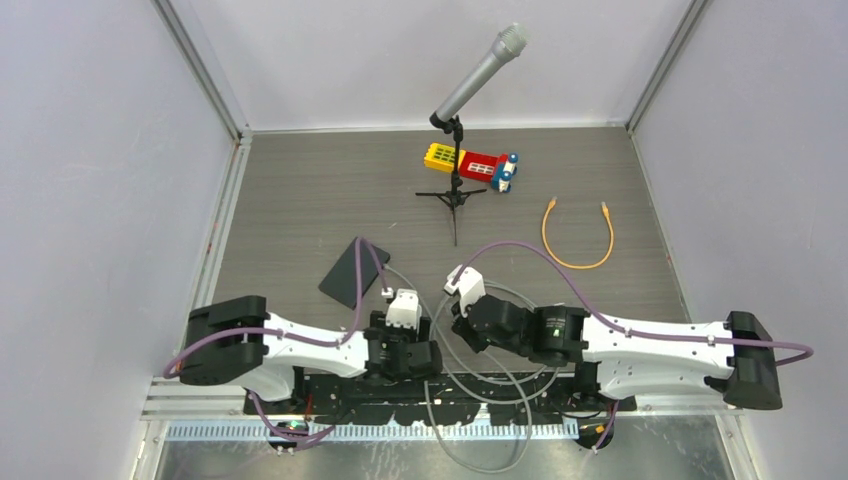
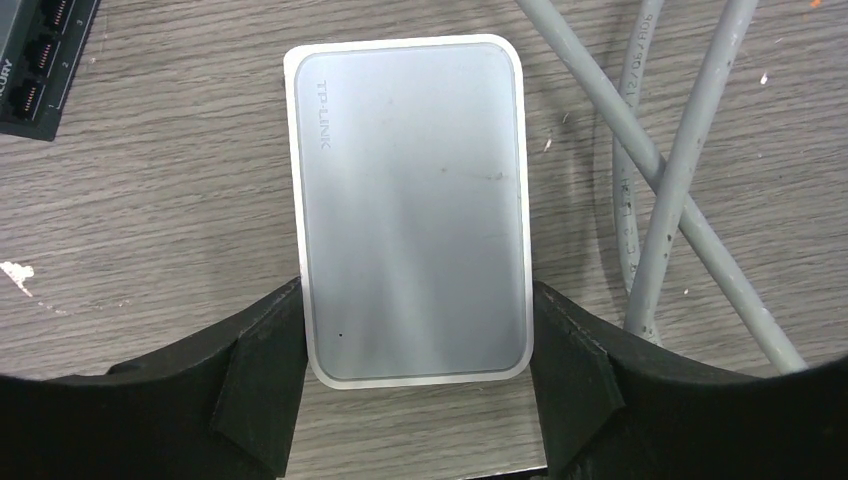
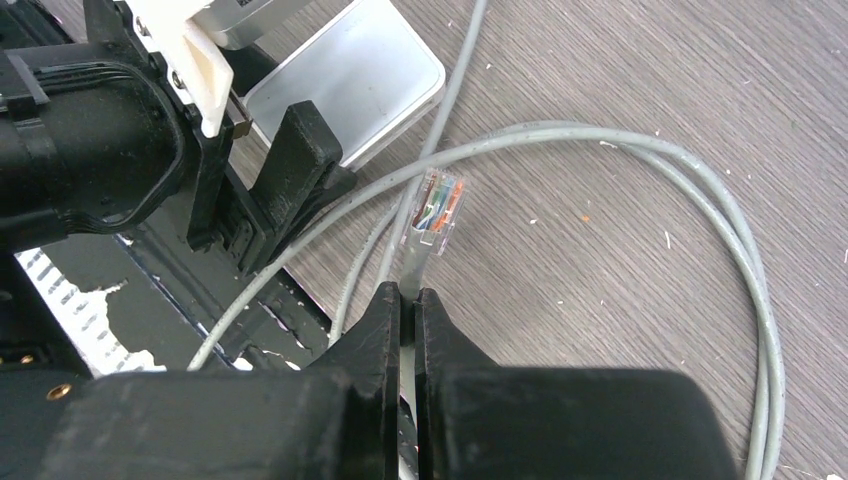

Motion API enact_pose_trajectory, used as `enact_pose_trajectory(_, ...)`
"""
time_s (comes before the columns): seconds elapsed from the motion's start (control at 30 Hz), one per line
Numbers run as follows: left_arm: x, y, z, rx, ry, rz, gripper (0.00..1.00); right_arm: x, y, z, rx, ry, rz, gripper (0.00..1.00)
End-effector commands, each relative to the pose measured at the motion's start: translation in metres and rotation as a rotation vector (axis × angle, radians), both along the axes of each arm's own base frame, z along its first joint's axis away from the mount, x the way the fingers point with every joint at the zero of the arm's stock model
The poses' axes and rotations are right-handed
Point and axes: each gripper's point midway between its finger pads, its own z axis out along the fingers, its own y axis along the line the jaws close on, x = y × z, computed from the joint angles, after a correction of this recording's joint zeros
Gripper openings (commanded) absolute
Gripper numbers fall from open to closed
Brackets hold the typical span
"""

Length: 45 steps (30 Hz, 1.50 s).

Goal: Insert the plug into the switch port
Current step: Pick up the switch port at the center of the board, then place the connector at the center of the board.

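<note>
A white TP-LINK switch (image 2: 410, 210) lies flat on the wood-grain table, and its ports do not show. My left gripper (image 2: 417, 305) straddles its near end, with both black fingers pressed against its long sides. In the right wrist view the same switch (image 3: 360, 80) lies under the left arm's fingers. My right gripper (image 3: 408, 295) is shut on the grey cable just behind the clear plug (image 3: 432, 210). The plug sticks out past the fingertips, points toward the switch, and stands a short way off its corner. In the top view both grippers meet near the table's near edge.
A black device with a row of ports (image 2: 35, 60) lies left of the white switch, also seen as a dark slab (image 1: 353, 272). Grey cable loops (image 2: 650, 200) run to the right of the switch. A microphone stand (image 1: 455, 190), toy blocks (image 1: 470, 162) and an orange cable (image 1: 577, 235) stand farther back.
</note>
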Motion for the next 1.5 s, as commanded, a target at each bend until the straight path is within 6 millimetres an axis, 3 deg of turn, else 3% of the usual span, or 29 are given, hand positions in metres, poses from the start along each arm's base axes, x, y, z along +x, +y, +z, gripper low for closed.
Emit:
enact_pose_trajectory(0.0,-0.018,0.048,-0.014,0.218,0.101,-0.034,0.41,0.002,0.000,0.013,0.048,-0.021,-0.004,0.00)
enact_pose_trajectory(0.03,-0.017,0.045,-0.004,0.221,0.098,-0.045,0.26,0.001,-0.002,0.014,0.041,-0.027,0.002,0.01)
enact_pose_trajectory(0.1,-0.014,0.042,0.023,0.231,0.079,-0.082,0.09,-0.001,-0.004,0.018,0.031,-0.026,0.033,0.00)
enact_pose_trajectory(0.17,-0.010,0.042,0.055,0.193,0.043,-0.112,0.00,-0.007,-0.006,0.023,-0.002,-0.016,0.095,0.01)
enact_pose_trajectory(0.3,-0.008,0.047,0.103,0.046,-0.025,-0.186,0.00,-0.012,-0.012,0.045,0.006,-0.024,0.136,0.00)
enact_pose_trajectory(0.47,-0.011,0.053,0.148,-0.233,-0.105,-0.254,0.00,-0.014,-0.014,0.066,0.040,-0.037,0.158,0.00)
enact_pose_trajectory(0.57,-0.010,0.060,0.172,-0.368,-0.150,-0.247,0.00,-0.018,-0.003,0.068,0.071,-0.023,0.197,0.00)
enact_pose_trajectory(0.67,-0.015,0.053,0.192,-0.449,-0.180,-0.319,0.00,-0.028,0.013,0.065,0.108,0.047,0.263,0.00)
enact_pose_trajectory(0.87,-0.025,0.046,0.191,-0.379,-0.151,-0.423,0.00,-0.043,0.029,0.067,0.117,0.158,0.360,0.00)
enact_pose_trajectory(1.1,-0.031,0.015,0.210,-0.478,-0.190,-0.522,0.00,-0.045,0.049,0.060,0.144,0.226,0.381,0.00)
enact_pose_trajectory(1.27,-0.038,-0.001,0.201,-0.419,-0.140,-0.576,0.00,-0.037,0.061,0.050,0.133,0.223,0.363,0.00)
enact_pose_trajectory(1.47,-0.041,-0.004,0.191,-0.390,-0.105,-0.584,0.00,-0.030,0.063,0.052,0.131,0.196,0.342,0.00)
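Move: The left hand already grips the switch, whose middle lies about 3 cm ahead of its hand point. For the left hand, the plug is about 9 cm to the right, 1 cm ahead and 9 cm higher. A black box lies about 13 cm ahead and 10 cm left of the left hand. From the right hand, which already holds the plug, the switch is roughly 11 cm left, 3 cm ahead and 11 cm below; the grey cable coil is some 7 cm right, 1 cm back and 12 cm below. Up fast goes the left hand with the switch in its kept grip, swinging left and back right as it rises, easing back 4 cm and ending about 16 cm higher, turned some 30 degrees clockwise with its right side tilted up. The right hand keeps the plug, first drifts slightly right, rises and dips again, then comes left and back towards the switch, turning counter-clockwise and tipping down. ##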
